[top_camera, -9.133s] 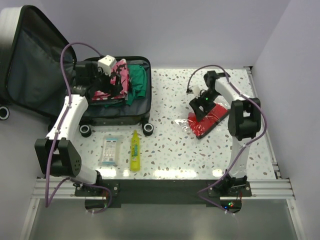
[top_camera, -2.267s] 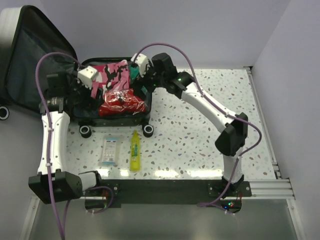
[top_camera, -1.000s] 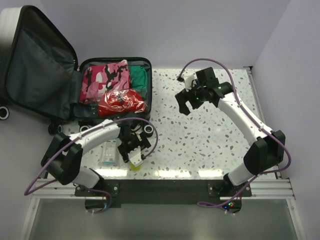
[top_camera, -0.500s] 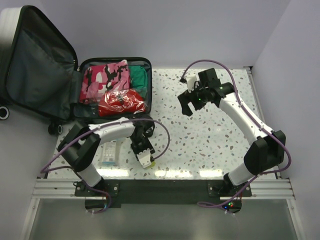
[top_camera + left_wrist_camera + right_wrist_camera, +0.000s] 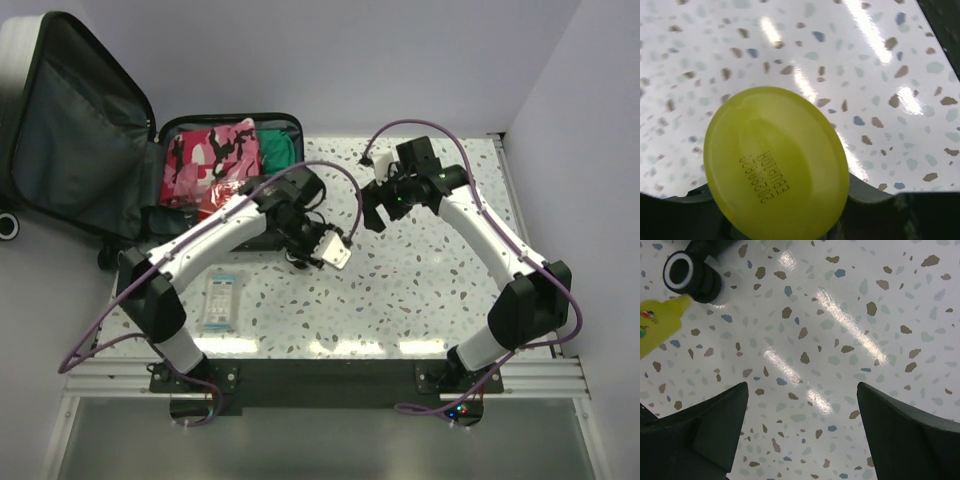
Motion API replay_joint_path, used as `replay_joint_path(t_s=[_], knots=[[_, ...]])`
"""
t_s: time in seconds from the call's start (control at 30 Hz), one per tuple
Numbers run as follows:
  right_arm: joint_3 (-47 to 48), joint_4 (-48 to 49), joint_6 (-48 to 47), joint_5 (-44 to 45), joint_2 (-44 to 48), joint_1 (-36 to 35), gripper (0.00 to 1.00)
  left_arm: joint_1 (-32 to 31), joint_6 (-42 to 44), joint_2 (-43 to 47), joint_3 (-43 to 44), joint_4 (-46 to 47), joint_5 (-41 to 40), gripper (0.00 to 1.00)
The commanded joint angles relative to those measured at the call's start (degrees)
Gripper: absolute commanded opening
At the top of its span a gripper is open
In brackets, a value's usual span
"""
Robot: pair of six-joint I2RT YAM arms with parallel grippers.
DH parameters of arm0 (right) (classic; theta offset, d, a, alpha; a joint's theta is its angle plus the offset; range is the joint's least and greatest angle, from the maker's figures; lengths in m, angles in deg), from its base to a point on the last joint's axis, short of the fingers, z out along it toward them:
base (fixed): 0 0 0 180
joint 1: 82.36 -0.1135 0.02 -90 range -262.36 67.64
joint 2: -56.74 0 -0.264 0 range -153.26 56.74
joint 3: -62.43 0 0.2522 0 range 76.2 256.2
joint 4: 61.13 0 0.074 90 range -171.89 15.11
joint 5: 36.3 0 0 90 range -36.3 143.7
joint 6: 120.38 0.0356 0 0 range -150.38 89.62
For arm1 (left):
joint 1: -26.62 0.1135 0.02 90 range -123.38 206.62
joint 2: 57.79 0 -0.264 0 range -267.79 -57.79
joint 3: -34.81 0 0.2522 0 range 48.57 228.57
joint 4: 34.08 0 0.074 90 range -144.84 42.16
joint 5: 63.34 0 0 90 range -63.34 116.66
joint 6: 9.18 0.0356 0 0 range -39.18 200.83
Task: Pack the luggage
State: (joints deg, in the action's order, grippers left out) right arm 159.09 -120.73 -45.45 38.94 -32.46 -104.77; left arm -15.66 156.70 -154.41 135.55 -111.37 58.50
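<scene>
The luggage (image 5: 294, 128) lies open at the back left, its lid (image 5: 70, 130) raised. Inside lie a pink-and-black garment (image 5: 215, 150), a red bag (image 5: 225, 195) and a green garment (image 5: 280, 150). My left gripper (image 5: 318, 248) hovers just right of the case's front corner. In the left wrist view it (image 5: 782, 202) is shut on a yellow bottle (image 5: 775, 165), whose round base faces the camera. The same bottle (image 5: 657, 320) shows in the right wrist view next to a case wheel (image 5: 687, 270). My right gripper (image 5: 375, 210) (image 5: 801, 390) is open over bare table, holding nothing.
A flat tissue packet (image 5: 222, 300) lies near the front left of the speckled table (image 5: 430, 290). The case's black wheels (image 5: 108, 257) sit along its near side. The left arm's cable (image 5: 345, 190) loops over the table middle.
The left gripper shut on the yellow bottle at the table's front and carried it up and back to the right, beside the case. The right arm stayed almost still meanwhile.
</scene>
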Motion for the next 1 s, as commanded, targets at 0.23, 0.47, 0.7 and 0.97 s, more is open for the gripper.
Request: replay_joint_path(t_s=[0.23,0.47,0.7,0.97], knots=[[0.60,1.46,0.04,-2.90,-1.05,0.35,0.93,19.94,-11.10,9.60,6.54,-0.90,2.35,0.00],[2.62,0.85,-0.75,-3.34,-2.99,0.27,0.92,25.74,-13.64,7.60,10.74,-4.32,-0.19,0.00],[2.89,0.93,-1.37,-3.52,-2.55,0.35,0.92,28.48,-11.12,6.26,21.23,-11.80,-17.27,0.00],[2.80,1.46,-1.19,-4.48,-3.86,0.35,0.92,29.63,-5.12,7.07,7.34,-8.11,-39.38,0.00]])
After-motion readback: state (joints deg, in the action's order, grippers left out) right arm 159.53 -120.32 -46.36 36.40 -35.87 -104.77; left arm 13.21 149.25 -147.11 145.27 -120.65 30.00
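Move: The yellow bottle is already held clear of the table in the left hand. The suitcase it goes to has its middle about 21 cm ahead, 18 cm left and 8 cm below. Nearest in the case is the red bag, roughly 17 cm ahead and 16 left. The pink camo cloth is some 27 cm ahead and 24 left, and the white packet 4 cm back and 21 left on the table. From the right hand the suitcase is about 10 cm ahead and 38 left. The yellow bottle, still pinched in the left hand, is lifted up and forward off its place by the near-right wheel, then swept left, about 24 cm in all, over the case's near side beside the red bag. The wrist turns some 45 degrees counter-clockwise on the way. After rising and going forward about 12 cm each, the hand sinks a few centimetres at the end, tilting its left side up. ##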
